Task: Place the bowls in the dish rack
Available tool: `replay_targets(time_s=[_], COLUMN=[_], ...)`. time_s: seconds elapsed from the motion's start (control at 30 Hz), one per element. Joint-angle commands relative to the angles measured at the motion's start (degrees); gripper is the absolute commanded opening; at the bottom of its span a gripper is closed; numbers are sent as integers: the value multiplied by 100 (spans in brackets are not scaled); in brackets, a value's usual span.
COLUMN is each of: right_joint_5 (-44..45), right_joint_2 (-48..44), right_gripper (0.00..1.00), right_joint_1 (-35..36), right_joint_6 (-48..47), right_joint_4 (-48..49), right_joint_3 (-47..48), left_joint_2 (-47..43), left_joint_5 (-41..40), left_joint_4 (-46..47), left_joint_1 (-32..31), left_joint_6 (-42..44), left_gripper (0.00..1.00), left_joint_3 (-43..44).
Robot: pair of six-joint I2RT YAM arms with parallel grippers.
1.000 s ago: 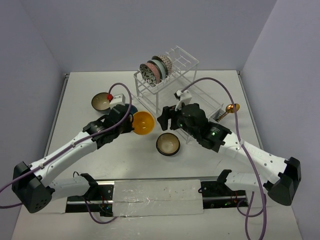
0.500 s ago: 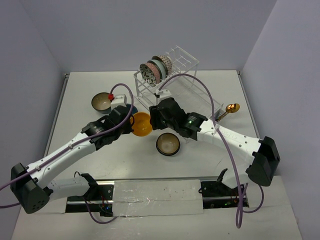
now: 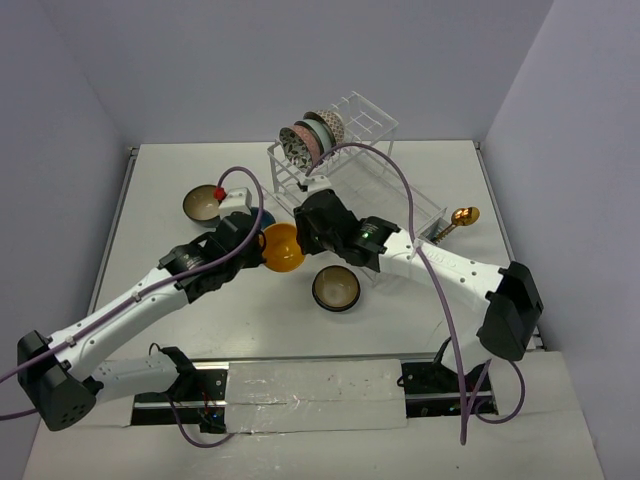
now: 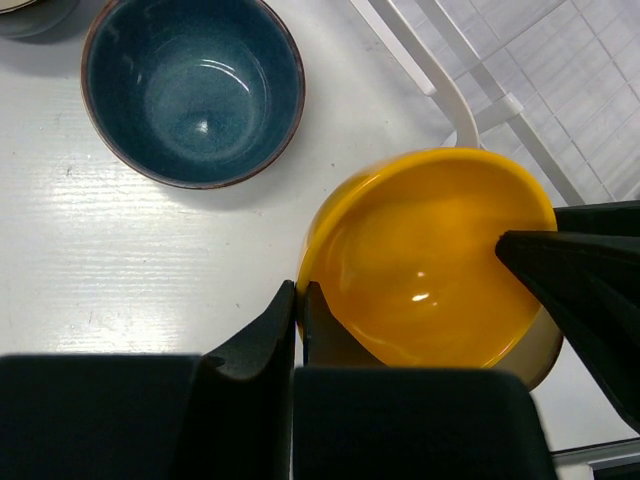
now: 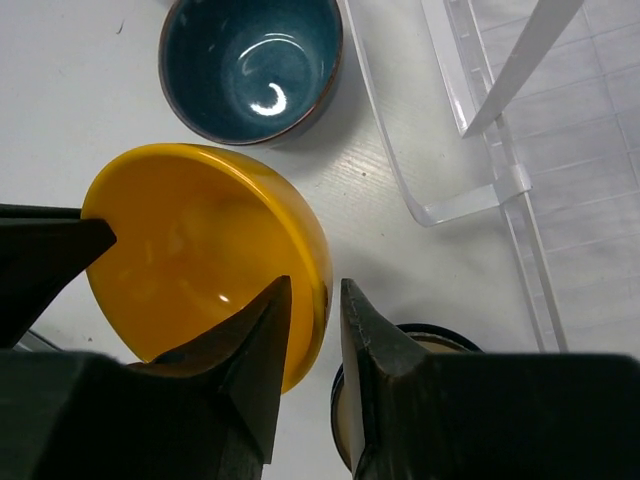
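A yellow bowl (image 3: 283,247) hangs tilted well above the table between both arms. My left gripper (image 4: 298,290) is shut on its near-left rim (image 4: 330,215). My right gripper (image 5: 315,285) straddles the opposite rim (image 5: 318,262), one finger inside the bowl and one outside, with a narrow gap still showing, so it is open. A dark blue bowl (image 4: 195,90) sits on the table just beyond. A brown bowl with cream inside (image 3: 336,288) lies below the right gripper. The dish rack (image 3: 350,150) stands at the back with several bowls (image 3: 312,137) upright in its upper shelf.
Another brown bowl (image 3: 203,204) sits at the far left beside a red ball on the left arm's cable. A gold spoon (image 3: 462,217) lies right of the rack. The rack's clear lower tray (image 5: 450,150) reaches close to the right gripper.
My right arm has swung left to the yellow bowl, and its jaws have narrowed around the rim. The left gripper has kept its hold and shifted slightly.
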Motion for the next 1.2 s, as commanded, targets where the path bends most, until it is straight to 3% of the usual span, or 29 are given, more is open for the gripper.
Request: replay_targets(time_s=[0.0, 0.1, 0.23, 0.37, 0.4, 0.43, 0.5, 0.53, 0.7, 0.8, 0.97, 1.17], right_joint_5=[89, 124, 247, 511, 598, 799, 1081, 1396, 2364, 3207, 4262, 4440], right_joint_2=[110, 216, 269, 190, 137, 111, 40, 23, -48, -39, 57, 495], right_gripper=[34, 29, 10, 0, 0, 0, 0, 0, 0, 0, 0, 0], right_joint_1=[66, 84, 110, 137, 137, 137, 137, 137, 49, -65, -434, -1004], right_joint_6=[27, 27, 27, -52, -96, -131, -245, -298, -842, -1483, -3188, -5464], right_joint_4=[-29, -99, -134, -249, -275, -327, -433, -538, -837, -768, 74, 2359], right_joint_3=[338, 426, 496, 567, 584, 637, 768, 830, 1470, 1971, 2640, 2947], left_joint_2=[-229, -255, -281, -343, -343, -360, -387, -413, -554, -773, -984, -1134], left_joint_5=[-74, -39, -39, -171, -179, -240, -320, -372, 74, 899, 1753, 2263], left_joint_4=[226, 235, 253, 218, 218, 209, 200, 174, 235, 428, 499, 885], left_joint_1=[-45, -45, -45, -45, -45, -45, -36, -19, 507, 1254, 2485, 3180], left_joint_6=[113, 131, 140, 53, 35, -27, -123, -185, -142, 42, 403, 869], left_gripper=[0, 0, 0, 6, 10, 25, 43, 57, 90, 98, 99, 99], left_joint_3=[323, 341, 306, 253, 244, 244, 244, 253, 288, 183, 95, -352])
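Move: The yellow bowl hangs from my left fingers by its left rim, its middle about 5 cm to that hand's right and 2 cm ahead. From my right hand, fingers open astride the opposite rim, it lies some 4 cm left and 1 cm ahead. The free slots of the upper rack are about 20 cm ahead of the right hand, 8 cm right and 12 cm up; the black-rimmed bowl is 4 cm back, 7 cm right, 8 cm below. I shut my right fingers on the yellow bowl's right rim, one pad inside and one outside; only then does my left hand open wide, let go and back off some 10 cm left, rising a little and going slightly forward. With the rim pinched, my right hand lifts the bowl about 20 cm while swinging forward and right towards the upper rack, levelling its fingers and turning clockwise. ##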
